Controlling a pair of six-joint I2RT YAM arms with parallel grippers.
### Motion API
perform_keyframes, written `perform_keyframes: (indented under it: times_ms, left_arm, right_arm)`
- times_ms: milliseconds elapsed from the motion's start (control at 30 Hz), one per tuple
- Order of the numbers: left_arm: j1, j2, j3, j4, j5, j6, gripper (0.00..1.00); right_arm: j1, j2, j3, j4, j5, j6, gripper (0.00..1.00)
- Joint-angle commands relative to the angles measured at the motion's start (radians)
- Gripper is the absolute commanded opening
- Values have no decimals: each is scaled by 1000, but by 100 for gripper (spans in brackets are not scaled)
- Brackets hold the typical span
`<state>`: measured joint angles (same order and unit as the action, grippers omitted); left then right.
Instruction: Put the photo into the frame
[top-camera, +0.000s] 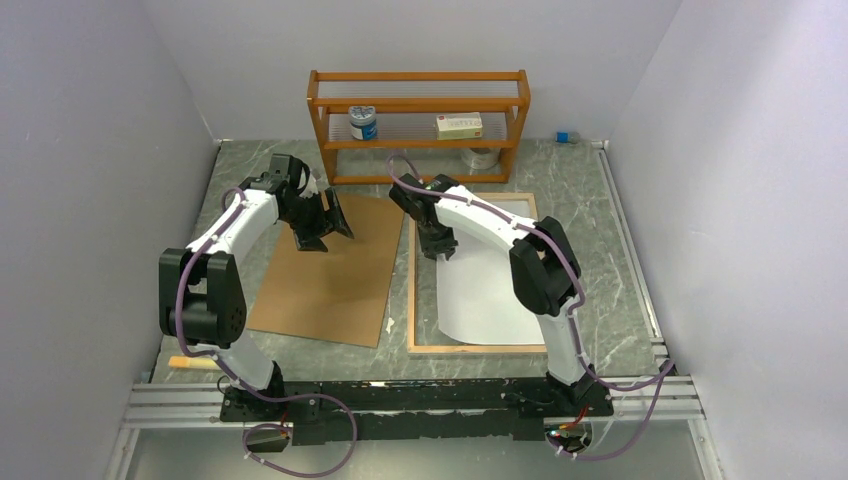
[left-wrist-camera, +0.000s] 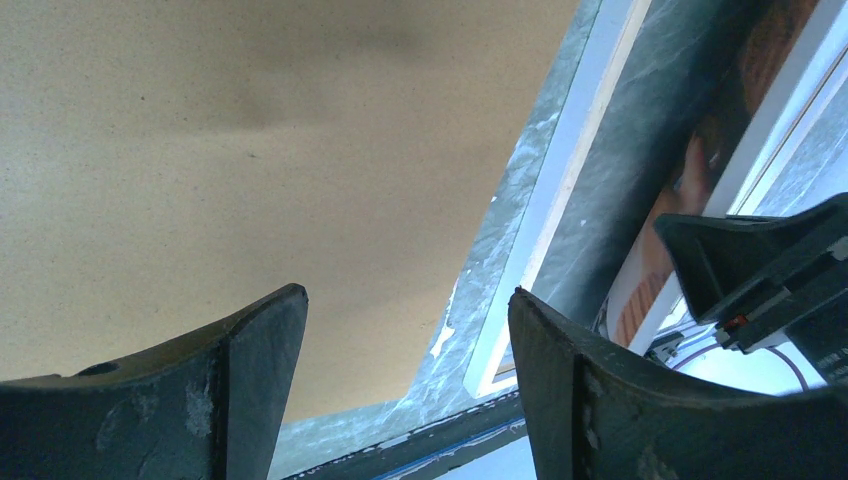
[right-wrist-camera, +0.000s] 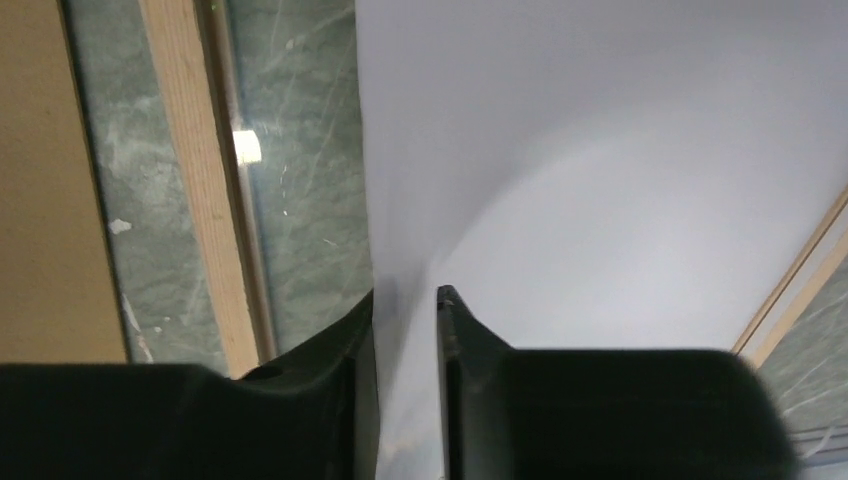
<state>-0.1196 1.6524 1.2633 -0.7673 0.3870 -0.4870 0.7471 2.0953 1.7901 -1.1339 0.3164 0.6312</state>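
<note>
The frame (top-camera: 411, 290) lies flat at centre right, its light wood rim (right-wrist-camera: 195, 180) facing up. The photo (top-camera: 490, 290), white side up, leans over it, with its left side raised. My right gripper (top-camera: 443, 250) sits at the photo's far left edge. Its jaws (right-wrist-camera: 407, 293) stand a narrow gap apart, and the white sheet (right-wrist-camera: 600, 150) shows between them. My left gripper (top-camera: 325, 235) hovers open and empty over the brown backing board (top-camera: 330, 290). In the left wrist view the gripper (left-wrist-camera: 405, 293) points down at the board (left-wrist-camera: 250, 150), with the frame's white rim (left-wrist-camera: 560, 190) off to the right.
An orange shelf rack (top-camera: 420, 120) stands at the back, holding a jar (top-camera: 363, 123) and a small box (top-camera: 459, 125), with a tape roll (top-camera: 482, 157) beneath. A wooden stick (top-camera: 195, 362) lies by the left arm's base. White walls close in on three sides.
</note>
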Motion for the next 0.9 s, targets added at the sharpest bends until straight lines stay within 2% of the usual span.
perform_keyframes:
  times_ms: [0, 167, 300, 400, 533, 733, 867]
  left_arm:
    - [-5, 8, 5, 20, 10, 7, 79]
    - [-5, 13, 8, 23, 28, 12, 80]
    - [-7, 10, -5, 35, 55, 11, 80]
    - [-11, 5, -19, 48, 77, 7, 80]
    - [-26, -3, -40, 75, 123, -4, 81]
    - [-98, 6, -67, 144, 199, -46, 82]
    - [-164, 37, -79, 192, 224, -78, 82]
  right_arm:
    - [5, -65, -39, 64, -71, -21, 34]
    - [2, -165, -82, 145, -144, -39, 61]
    - [-12, -253, -135, 205, -189, -47, 70]
    - [-41, -336, -200, 255, -199, -49, 75]
    - [-121, -468, -329, 312, -174, -37, 75]
    - [-382, -642, -556, 376, -129, -9, 76]
    - [-542, -720, -687, 425, -146, -22, 86]
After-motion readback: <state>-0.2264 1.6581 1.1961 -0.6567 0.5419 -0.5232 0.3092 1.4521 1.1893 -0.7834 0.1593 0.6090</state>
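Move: The frame's middle lies roughly 8 cm to the right hand's right, 3 cm back and 4 cm below; the near-shut fingers still have the photo's left edge between them. The frame's left rail has its middle about 6 cm to this hand's left, 3 cm back, and the brown board's is around 23 cm left, also 3 cm back, both low. From the left hand the frame's middle is about 29 cm right, 5 cm back and 8 cm below. Down about 1 cm and slightly back at first, the right hand spreads its fingers wide to let go of the photo's left edge, edges some 2 cm left, then climbs about 9 cm and sweeps fast to the right over the frame towards its right rail, left side tilting up, finally turning clockwise. The open, empty left hand drifts 6 cm right towards the frame. ##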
